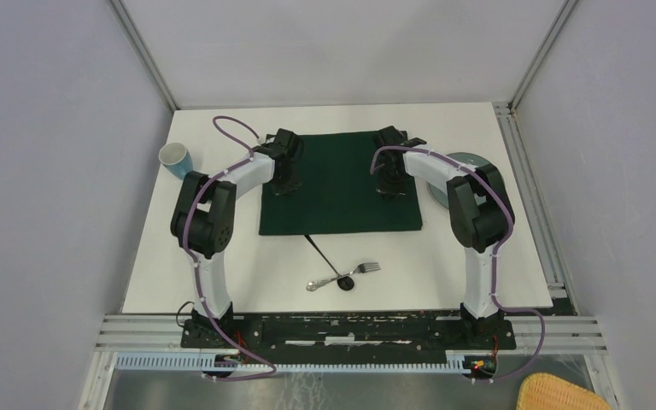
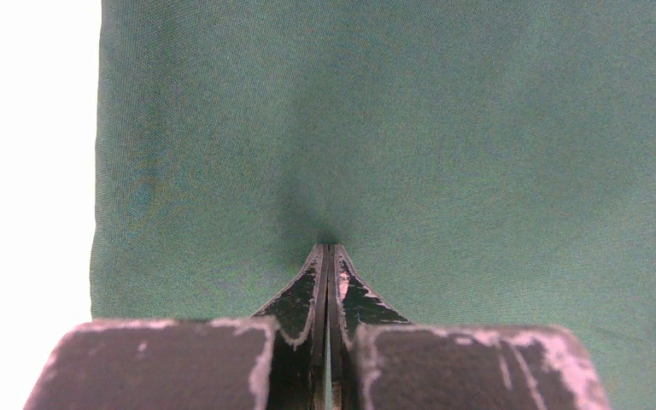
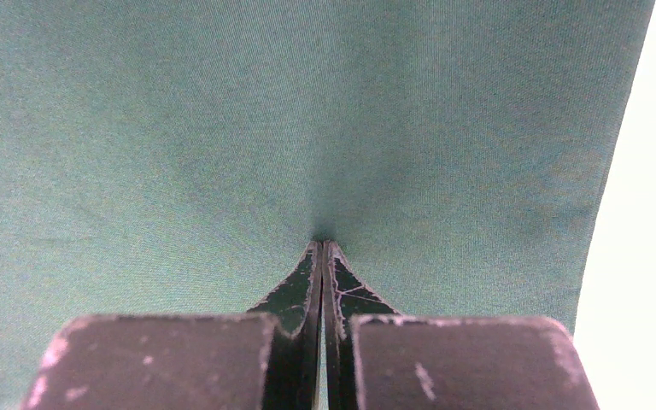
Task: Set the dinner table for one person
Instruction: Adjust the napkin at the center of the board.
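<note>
The dinner table [image 1: 222, 256] is a white top with a dark green cloth [image 1: 339, 184] lying flat at its middle. My left gripper [image 1: 280, 190] stands on the cloth's left part, jaws shut, tips touching the fabric [image 2: 330, 248], which dimples slightly around them. My right gripper [image 1: 390, 195] stands on the cloth's right part, also shut, its tips [image 3: 321, 243] resting on the fabric [image 3: 222, 128]. The cloth's left edge [image 2: 98, 171] and the white table [image 2: 26, 171] show in the left wrist view. The right wrist view shows the table [image 3: 649, 256] past the cloth's right edge.
A light blue cup [image 1: 175, 159] stands at the far left. A blue-grey plate [image 1: 465, 162] lies at the right, partly behind the right arm. A fork [image 1: 367, 268] and a thin black spoon [image 1: 325, 256] lie near the front. A wicker basket [image 1: 564, 395] sits off the table, bottom right.
</note>
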You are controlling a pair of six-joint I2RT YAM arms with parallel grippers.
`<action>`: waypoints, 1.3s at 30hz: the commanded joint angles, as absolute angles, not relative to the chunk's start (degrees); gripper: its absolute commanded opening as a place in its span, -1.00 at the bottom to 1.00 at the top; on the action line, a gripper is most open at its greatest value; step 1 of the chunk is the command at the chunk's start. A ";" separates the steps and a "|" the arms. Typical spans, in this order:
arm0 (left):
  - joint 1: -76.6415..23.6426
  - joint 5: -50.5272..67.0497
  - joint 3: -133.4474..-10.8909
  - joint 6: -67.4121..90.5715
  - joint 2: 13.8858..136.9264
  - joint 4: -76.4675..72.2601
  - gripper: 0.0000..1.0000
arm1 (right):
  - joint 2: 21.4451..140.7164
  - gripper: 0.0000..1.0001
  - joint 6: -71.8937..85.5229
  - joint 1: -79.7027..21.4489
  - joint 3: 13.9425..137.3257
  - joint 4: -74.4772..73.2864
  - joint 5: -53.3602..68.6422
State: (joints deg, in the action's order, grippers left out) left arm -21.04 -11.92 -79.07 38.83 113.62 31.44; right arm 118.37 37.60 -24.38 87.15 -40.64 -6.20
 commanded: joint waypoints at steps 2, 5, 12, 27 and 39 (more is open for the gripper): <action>-21.24 -13.23 -80.73 39.86 111.91 34.50 -0.96 | 117.74 -1.00 36.92 -24.52 89.03 -40.17 -8.26; -21.23 -13.09 -81.30 39.83 111.88 34.79 -0.96 | 117.73 -1.00 36.90 -24.50 89.69 -40.61 -8.26; -21.23 -13.59 -82.13 39.49 110.49 35.63 -0.68 | 115.91 -0.83 36.70 -24.52 89.79 -41.00 -8.35; -21.58 -15.60 -89.26 35.53 104.16 34.18 -0.42 | 104.39 -0.57 34.58 -24.53 95.16 -40.80 -9.79; -31.44 -17.12 -105.36 26.63 112.72 35.47 -0.42 | 86.37 -0.34 39.84 -19.79 75.01 -33.69 -15.35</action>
State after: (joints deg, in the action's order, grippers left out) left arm -27.27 -15.25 -98.08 32.12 108.44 35.68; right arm 89.12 36.97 -22.24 79.26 -35.99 -13.87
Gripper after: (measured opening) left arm 0.292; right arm 0.331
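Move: The dark green napkin lies flat beneath both shut grippers, its middle about 15 cm right and 2 cm ahead of the left hand, and 13 cm left and 4 cm ahead of the right. From the left hand, the spoon is some 20 cm back and 11 cm right, the fork 25 cm back and 16 cm right, and the blue mug 8 cm ahead and 29 cm left. The plate sits about 21 cm right and 4 cm ahead of the right hand. The napkin is let go: after a brief rest on it, both closed grippers part their fingers about a third and lift off, rising some 15 cm (left) and 17 cm (right), fingertips tilting forward. The left hand drifts forward, then swings right over the cloth; the right goes slightly forward, then back and right, towards the plate. ##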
